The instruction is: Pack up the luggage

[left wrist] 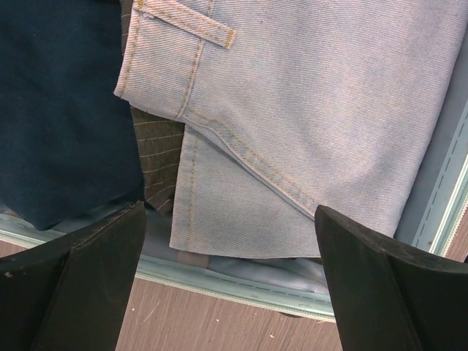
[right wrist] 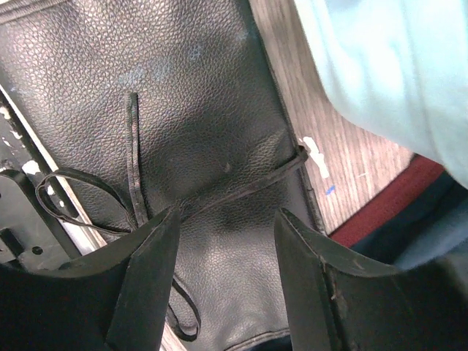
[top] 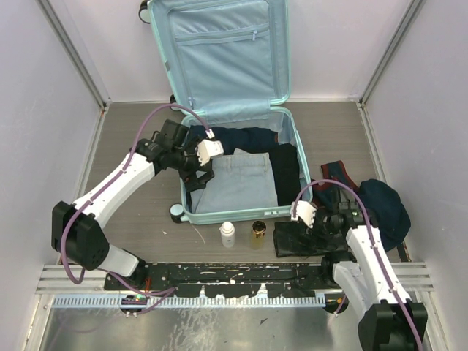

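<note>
The luggage (top: 292, 139) lies open in the middle of the table, its lid (top: 227, 58) propped up at the back. Folded light jeans (top: 238, 183) and dark clothes lie inside. My left gripper (top: 196, 174) hangs open over the left near corner of the case. In the left wrist view its gripper (left wrist: 230, 212) hangs over the jeans' hem (left wrist: 314, 110) and the mint rim (left wrist: 241, 289), holding nothing. My right gripper (top: 325, 223) is down on a black leather pouch (top: 296, 240) in front of the case. In the right wrist view that gripper (right wrist: 228, 216) is partly open over the pouch (right wrist: 197, 110).
A small white bottle (top: 227, 234) and an amber bottle with a gold cap (top: 258, 234) stand just in front of the case. Navy and dark red clothes (top: 384, 205) lie in a heap at the right. A dark rail (top: 234, 274) runs along the near edge.
</note>
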Tool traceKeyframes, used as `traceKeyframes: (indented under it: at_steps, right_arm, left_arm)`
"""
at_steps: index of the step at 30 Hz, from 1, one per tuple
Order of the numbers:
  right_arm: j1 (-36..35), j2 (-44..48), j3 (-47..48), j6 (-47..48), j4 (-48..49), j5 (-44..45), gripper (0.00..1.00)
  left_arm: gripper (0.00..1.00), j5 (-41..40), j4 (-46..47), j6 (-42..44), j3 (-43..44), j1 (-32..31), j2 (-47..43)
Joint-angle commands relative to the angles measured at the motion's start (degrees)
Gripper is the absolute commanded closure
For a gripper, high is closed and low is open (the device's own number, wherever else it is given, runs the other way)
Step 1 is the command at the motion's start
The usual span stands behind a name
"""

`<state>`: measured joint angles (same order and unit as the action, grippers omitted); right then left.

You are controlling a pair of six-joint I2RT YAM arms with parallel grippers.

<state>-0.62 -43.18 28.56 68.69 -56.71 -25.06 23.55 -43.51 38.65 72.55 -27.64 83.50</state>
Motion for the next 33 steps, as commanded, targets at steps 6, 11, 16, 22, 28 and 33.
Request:
traceKeyframes:
  at_steps: [6, 11, 16, 22, 28, 33]
  right_arm:
    - [0.3, -5.4, -3.8, 1.3, 8.1, 1.9, 0.5]
    - [0.5, -5.9, -4.5, 2.2, 8.4, 1.8, 0.75]
    - [0.6, -2.5, -2.3, 5.8, 3.2, -0.5, 0.99]
    - [0.6, 0.6, 5.2, 6.3, -5.6, -2.9, 0.99]
    - [0.6, 2.3, 12.8, 2.7, -12.2, -4.4, 0.99]
    - [0.7, 3.6, 14.3, -1.8, -11.8, -3.3, 0.99]
  left_arm:
    - [0.02, -0.4, 3.0, 2.2, 2.6, 0.2, 1.0]
    - [0.02, -1.0, 3.5, 2.6, 3.0, 0.2, 1.4]
    - [0.02, -1.1, 3.1, 2.9, 4.1, 0.2, 2.0]
    - [0.02, -1.2, 2.5, 3.5, 5.4, 0.2, 2.7]
    - [0.02, -1.0, 2.5, 3.6, 6.4, 0.2, 3.3]
    - [0.02, -1.0, 2.8, 3.3, 7.0, 0.2, 4.1]
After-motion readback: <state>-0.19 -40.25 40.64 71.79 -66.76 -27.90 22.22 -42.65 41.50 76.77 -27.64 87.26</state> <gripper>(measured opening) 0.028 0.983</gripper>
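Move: The black leather pouch lies right under the open right hand, its middle about 3 cm to the left, level fore and aft, and some 3 cm below. The gold jar stands roughly 18 cm to this hand's left, about level with it; the navy and red clothes are heaped about 10 cm ahead and 12 cm to its right. From the left hand, the pouch lies around 15 cm back, 31 cm to the right and 16 cm below. Straight down onto the black pouch, the right hand sinks about 2.5 cm, fingers pointing steeply down, and shuts its half-open fingers completely at the bottom over the pouch's right half. It then rises some 9 cm, still shut, away from the pouch. The left hand, open over the edge of the jeans in the suitcase, drifts forward about 2.5 cm. ##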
